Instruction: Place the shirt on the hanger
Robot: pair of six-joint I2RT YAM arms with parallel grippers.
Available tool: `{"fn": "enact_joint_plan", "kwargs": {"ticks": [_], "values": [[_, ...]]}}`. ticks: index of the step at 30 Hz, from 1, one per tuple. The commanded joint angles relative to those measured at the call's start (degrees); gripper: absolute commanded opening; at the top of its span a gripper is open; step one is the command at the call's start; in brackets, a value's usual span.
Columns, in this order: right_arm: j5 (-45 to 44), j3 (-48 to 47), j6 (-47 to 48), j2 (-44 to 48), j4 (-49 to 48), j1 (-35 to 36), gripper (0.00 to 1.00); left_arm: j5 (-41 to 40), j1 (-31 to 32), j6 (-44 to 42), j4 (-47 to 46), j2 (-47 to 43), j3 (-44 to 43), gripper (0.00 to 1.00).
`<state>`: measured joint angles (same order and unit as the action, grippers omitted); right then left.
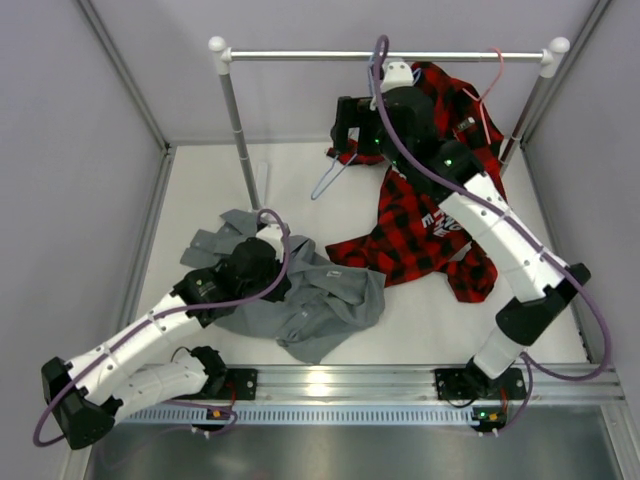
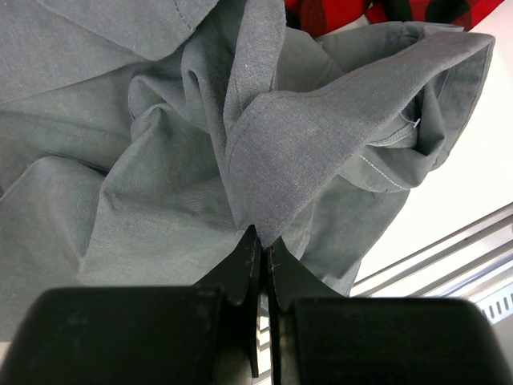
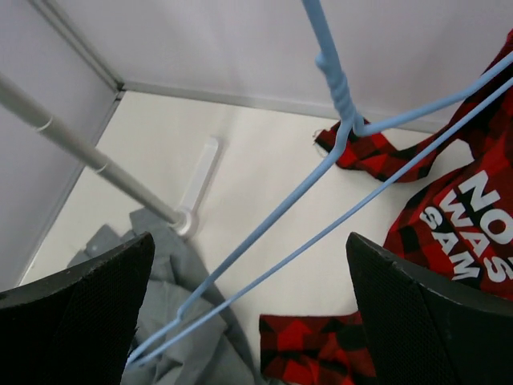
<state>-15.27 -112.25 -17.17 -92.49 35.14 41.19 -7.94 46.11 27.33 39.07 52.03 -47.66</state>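
The grey shirt (image 1: 320, 300) lies crumpled on the table at front left. My left gripper (image 1: 262, 262) is on its middle; in the left wrist view the gripper (image 2: 263, 238) is shut on a raised fold of the shirt (image 2: 160, 160). The light-blue wire hanger (image 1: 333, 178) hangs tilted below the rail. My right gripper (image 1: 347, 135) is at its top. In the right wrist view the hanger's two wires (image 3: 321, 164) run between the wide-open fingers of the gripper (image 3: 248, 265) without touching either. A corner of the shirt (image 3: 176, 353) shows below.
A red-and-black plaid shirt (image 1: 420, 215) with white lettering lies under the right arm and drapes up toward a pink wire hanger (image 1: 488, 92) on the grey rail (image 1: 400, 56). The rail's left post (image 1: 240, 130) stands behind the grey shirt. Grey walls enclose the table.
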Motion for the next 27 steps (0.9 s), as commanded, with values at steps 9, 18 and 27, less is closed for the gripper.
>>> {"fn": "enact_joint_plan", "kwargs": {"ticks": [9, 18, 27], "values": [[-18.1, 0.7, 1.9, -0.6, -2.3, 3.4, 0.93, 0.2, -0.3, -0.3, -0.9, -1.7, 1.3, 0.0], [-9.0, 10.0, 4.2, 7.8, -2.5, -0.3, 0.62, 1.0, -0.3, -0.2, -1.3, -2.5, 1.6, 0.0], [-2.0, 15.7, 8.8, 11.1, -2.5, -3.6, 0.41, 1.4, -0.3, -0.2, -1.4, -2.5, 1.7, 0.0]]}}
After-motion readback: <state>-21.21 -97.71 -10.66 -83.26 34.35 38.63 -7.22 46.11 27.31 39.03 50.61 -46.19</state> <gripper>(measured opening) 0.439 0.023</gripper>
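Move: The blue hanger hangs between the wide-open right fingers, its middle about 4 cm ahead of that hand, 3 cm to its right and roughly level. The plaid shirt lies around 17 cm right of the hand, 3 cm farther out and 25 cm below; the grey shirt is some 14 cm back, 14 cm left and 34 cm down. From the left hand, the hanger is about 22 cm ahead, 16 cm right and 22 cm up. The blue hanger is first reached into: the right hand slides about 3 cm forward with the hanger's wire between its fingers, then sinks some 5 cm. It next draws back and sweeps about 6 cm right, towards the plaid shirt, rolling some 10 degrees with its left side down while the fingers narrow from wide open to a bit under half, still not shut on the wire. ##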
